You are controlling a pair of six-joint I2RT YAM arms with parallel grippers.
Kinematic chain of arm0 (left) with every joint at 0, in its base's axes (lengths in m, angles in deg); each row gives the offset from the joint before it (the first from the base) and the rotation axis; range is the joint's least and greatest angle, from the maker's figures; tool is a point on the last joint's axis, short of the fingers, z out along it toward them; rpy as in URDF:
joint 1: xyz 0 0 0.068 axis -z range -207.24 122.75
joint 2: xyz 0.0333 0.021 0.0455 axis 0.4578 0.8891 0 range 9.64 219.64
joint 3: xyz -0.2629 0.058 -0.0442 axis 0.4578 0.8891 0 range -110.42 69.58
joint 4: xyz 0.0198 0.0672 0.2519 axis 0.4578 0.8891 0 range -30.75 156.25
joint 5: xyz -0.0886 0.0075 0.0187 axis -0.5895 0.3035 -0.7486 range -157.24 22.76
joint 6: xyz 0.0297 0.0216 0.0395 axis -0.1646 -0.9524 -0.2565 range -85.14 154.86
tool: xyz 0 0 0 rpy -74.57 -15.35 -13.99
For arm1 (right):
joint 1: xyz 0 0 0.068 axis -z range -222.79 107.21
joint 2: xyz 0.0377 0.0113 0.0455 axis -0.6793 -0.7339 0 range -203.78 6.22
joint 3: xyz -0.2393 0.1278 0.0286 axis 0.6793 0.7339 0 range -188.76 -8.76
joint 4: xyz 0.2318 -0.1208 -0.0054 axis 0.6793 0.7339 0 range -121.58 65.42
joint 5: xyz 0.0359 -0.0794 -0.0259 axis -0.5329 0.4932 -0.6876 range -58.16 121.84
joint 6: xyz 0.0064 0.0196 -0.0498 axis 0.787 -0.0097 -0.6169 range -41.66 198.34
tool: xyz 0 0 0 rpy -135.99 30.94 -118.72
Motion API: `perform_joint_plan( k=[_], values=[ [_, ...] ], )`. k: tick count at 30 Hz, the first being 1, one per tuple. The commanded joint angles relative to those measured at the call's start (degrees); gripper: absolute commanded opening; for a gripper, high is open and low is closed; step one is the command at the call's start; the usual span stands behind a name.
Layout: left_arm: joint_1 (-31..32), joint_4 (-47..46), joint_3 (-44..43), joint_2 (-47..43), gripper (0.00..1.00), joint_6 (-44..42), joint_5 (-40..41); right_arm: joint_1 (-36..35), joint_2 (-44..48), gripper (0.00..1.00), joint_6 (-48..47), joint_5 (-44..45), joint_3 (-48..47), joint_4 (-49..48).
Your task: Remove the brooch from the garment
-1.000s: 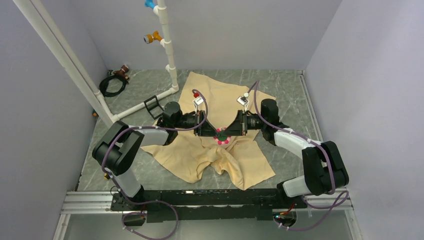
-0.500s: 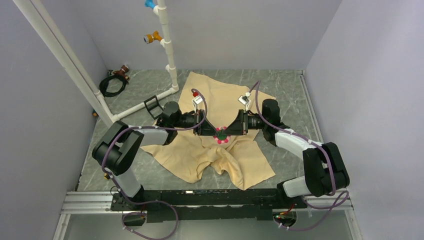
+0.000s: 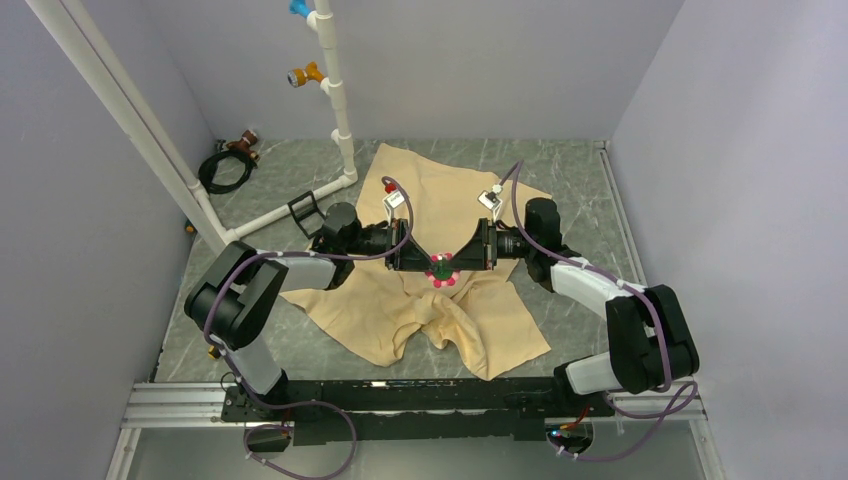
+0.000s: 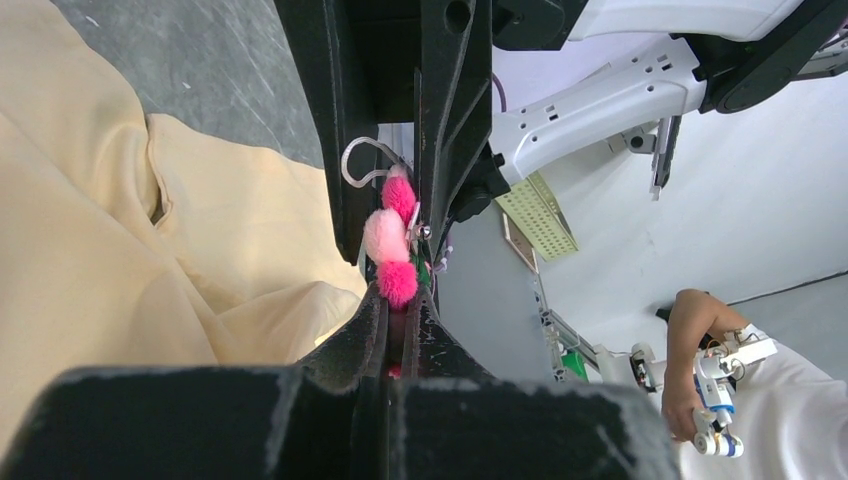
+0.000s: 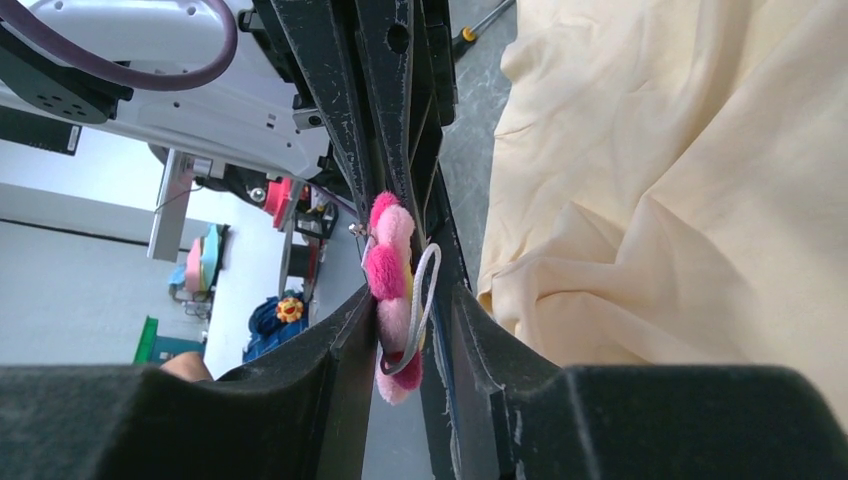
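Observation:
The brooch [image 3: 442,272], a pink-petalled flower, hangs between both grippers just above the crumpled beige garment [image 3: 430,185]. My left gripper [image 3: 430,266] comes in from the left and is shut on the brooch's edge. In the left wrist view its fingertips [image 4: 403,300] pinch a pink petal of the brooch [image 4: 390,240], beside the garment [image 4: 100,250]. My right gripper [image 3: 453,266] faces it from the right. In the right wrist view its jaws [image 5: 412,300] stand apart around the brooch [image 5: 392,270] and a grey loop, with a gap on the garment [image 5: 680,200] side.
A white pipe frame [image 3: 335,90] with coloured fittings stands at the back left. A black cable coil [image 3: 225,165] and a small black clip [image 3: 305,212] lie beside it. Grey walls close in both sides, and a metal rail [image 3: 400,400] runs along the near edge.
The right gripper's jaws have spread wider around the brooch. The left gripper stays shut on it, and both arms have hardly moved.

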Motion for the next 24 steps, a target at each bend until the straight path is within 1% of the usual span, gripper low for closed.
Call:
perform_joint_plan(
  k=[1, 4, 5, 7, 8, 11, 13, 16, 17, 20, 24],
  values=[
    [0.08, -4.06, -0.92, -0.09, 0.0, 0.55, -3.31, 0.67, 1.8, 0.34, -1.91, 1.09, -0.3, -0.67],
    [0.08, -3.28, -1.0, -0.26, 0.0, -0.01, -3.33, 0.67, 1.98, 0.35, -1.99, 1.12, -0.91, -0.38],
    [0.07, -2.18, -1.08, -0.51, 0.0, -0.75, -3.14, 0.61, 2.0, 0.38, -1.97, 1.19, -1.1, -0.27],
    [0.09, -0.68, -1.18, -0.88, 0.0, -1.78, -3.12, 0.19, 2.13, 0.48, -2.19, 1.18, -1.72, 0.15],
    [0.09, -0.6, -1.18, -0.94, 0.0, -1.83, -3.13, -0.08, 2.22, 0.51, -2.51, 1.27, -2.03, 0.51],
    [0.07, -0.98, -1.27, -0.72, 0.0, -1.5, -3.1, -1.46, 2.43, 0.51, -4.95, 2.26, -3.14, 3.58],
    [0.1, 0.38, -1.27, -0.88, 0.0, -2.28, -2.77, -2.34, 2.32, 0.52, -6.14, 3.06, -4.02, 5.33],
    [0.31, 4.92, -1.51, -1.97, 0.0, -6.04, -2.0, -3.62, 2.12, 0.63, -8.37, 4.94, -5.73, 9.19],
    [0.42, 6.51, -1.6, -2.46, 0.0, -7.43, -1.82, -3.84, 1.97, 0.65, -9.15, 5.32, -6.24, 10.46],
    [0.6, 10.01, -1.79, -3.66, 0.0, -10.07, -1.28, -4.12, 1.57, 0.63, -9.75, 5.98, -6.62, 11.49],
    [0.57, 8.56, -1.33, -3.71, 0.0, -8.8, -1.59, -4.25, 0.74, 0.56, -11.83, 7.47, -6.99, 13.94]
  ],
)
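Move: The brooch is already off the garment, clamped by its rim in the left fingers; its middle lies some 3 cm to the left hand's right and 1 cm back. From the right hand it is about 2 cm left, 1 cm back, roughly level, between the parted fingers. The pin sits on the green back, about 1 cm above and 1 cm ahead of the brooch's middle. The bunched garment fold lies 10 cm back of the brooch and roughly 15 cm below. The left fingers keep their pinch on the brooch's rim, standing nearly still before sinking about 1.5 cm with a slight drift back. The right fingers spread much wider above and below the brooch, then the right hand slides some 1.5 cm left over it, tilting about 5 degrees, without closing. ##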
